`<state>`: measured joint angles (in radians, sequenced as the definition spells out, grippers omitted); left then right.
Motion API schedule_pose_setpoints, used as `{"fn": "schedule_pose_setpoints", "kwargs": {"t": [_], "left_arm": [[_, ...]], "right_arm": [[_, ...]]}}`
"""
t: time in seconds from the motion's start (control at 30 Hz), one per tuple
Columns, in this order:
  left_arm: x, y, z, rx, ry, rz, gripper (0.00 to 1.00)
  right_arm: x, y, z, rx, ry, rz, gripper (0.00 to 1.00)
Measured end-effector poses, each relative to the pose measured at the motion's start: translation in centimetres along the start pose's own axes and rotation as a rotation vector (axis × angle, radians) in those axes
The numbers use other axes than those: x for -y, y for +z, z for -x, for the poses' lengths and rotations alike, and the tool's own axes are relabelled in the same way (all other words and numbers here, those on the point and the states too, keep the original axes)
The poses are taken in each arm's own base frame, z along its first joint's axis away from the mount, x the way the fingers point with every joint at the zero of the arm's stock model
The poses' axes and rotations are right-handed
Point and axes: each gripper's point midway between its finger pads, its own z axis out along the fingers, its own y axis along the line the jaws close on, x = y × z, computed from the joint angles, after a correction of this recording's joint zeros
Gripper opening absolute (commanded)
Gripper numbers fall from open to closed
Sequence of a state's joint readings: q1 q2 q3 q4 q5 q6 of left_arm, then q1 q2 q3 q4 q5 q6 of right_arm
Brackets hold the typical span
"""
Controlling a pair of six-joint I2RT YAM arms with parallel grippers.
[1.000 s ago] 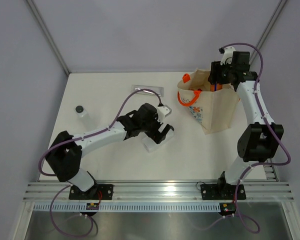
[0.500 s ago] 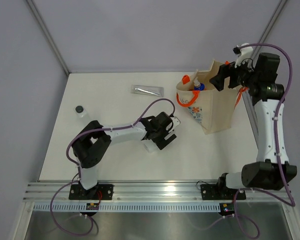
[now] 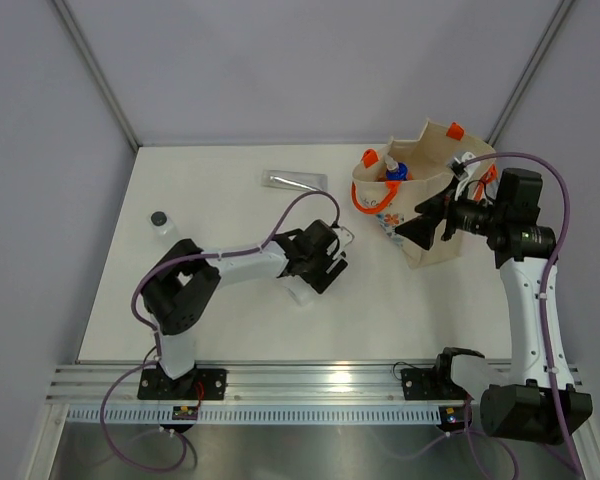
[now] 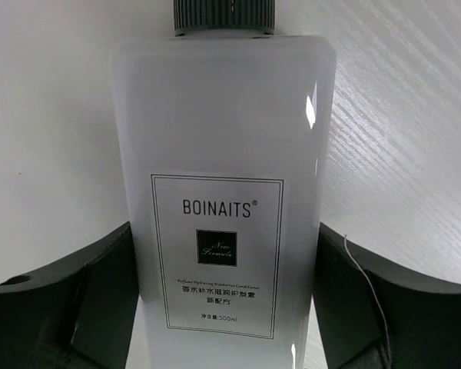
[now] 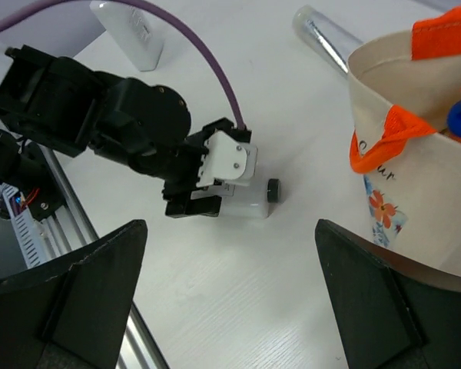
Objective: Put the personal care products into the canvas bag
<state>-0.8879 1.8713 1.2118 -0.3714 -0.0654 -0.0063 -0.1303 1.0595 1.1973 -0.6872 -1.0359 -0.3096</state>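
A white flat bottle (image 4: 223, 115) with a black cap lies on the table. My left gripper (image 4: 224, 231) straddles it, a finger against each side. From above, that gripper (image 3: 318, 272) covers most of the bottle (image 3: 300, 292). The canvas bag (image 3: 435, 205) stands at the back right, with an orange cylinder with a blue cap (image 3: 395, 172) inside. My right gripper (image 3: 412, 222) hangs open and empty in front of the bag, facing sideways toward my left arm (image 5: 230, 231). A silver tube (image 3: 295, 180) lies at the back. A pale bottle with a dark top (image 3: 163, 225) stands far left.
The bag's orange handles (image 5: 384, 138) hang over its open rim close to my right gripper. An aluminium rail (image 3: 310, 380) runs along the near table edge. Grey walls close in the table on the left, back and right.
My right gripper opened over the bag, left the orange cylinder inside, then swung down in front of the bag. My left gripper narrowed onto the white flat bottle.
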Motion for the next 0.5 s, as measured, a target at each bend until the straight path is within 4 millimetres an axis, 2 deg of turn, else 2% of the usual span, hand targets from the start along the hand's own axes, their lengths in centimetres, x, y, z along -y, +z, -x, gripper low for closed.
{"fn": "schedule_pose_setpoints", "kwargs": {"t": [0.13,0.2,0.4,0.5], "left_arm": [[0.6,-2.4,-0.5,0.074,-0.114,-0.052,0.07],[1.2,-4.7,-0.1,0.151,-0.184,-0.09,0.06],[3.0,-9.8,5.1,0.452,-0.342,-0.232,0.04],[3.5,-11.0,7.2,0.535,-0.378,-0.285,0.04]], "right_arm": [[-0.1,0.4,-1.8,-0.021,0.103,0.01,0.99],[-0.3,0.8,-2.4,-0.023,0.168,0.007,0.99],[-1.5,3.5,-3.5,-0.039,0.341,-0.086,0.99],[-2.6,5.1,-3.3,-0.031,0.412,-0.115,1.0]]}}
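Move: The left gripper is already shut around the white bottle lying on the table. The right gripper, open and empty, waits roughly 19 cm to its right, level fore and aft and some 28 cm higher; the silver tube is about 21 cm ahead and 5 cm left of the left hand. From the right gripper, the white bottle lies about 19 cm left and 28 cm below, the canvas bag roughly 18 cm ahead, 8 cm right and 18 cm lower. Lift the white bottle straight off the table with the left gripper, about 13 cm up and a touch back, keeping the grip and swinging the fingers some 40 degrees towards the right hand so the cap end rises. Meanwhile bring the open right gripper left and down in front of the canvas bag towards the bottle, tipping its fingers downward; touch nothing with it yet. ##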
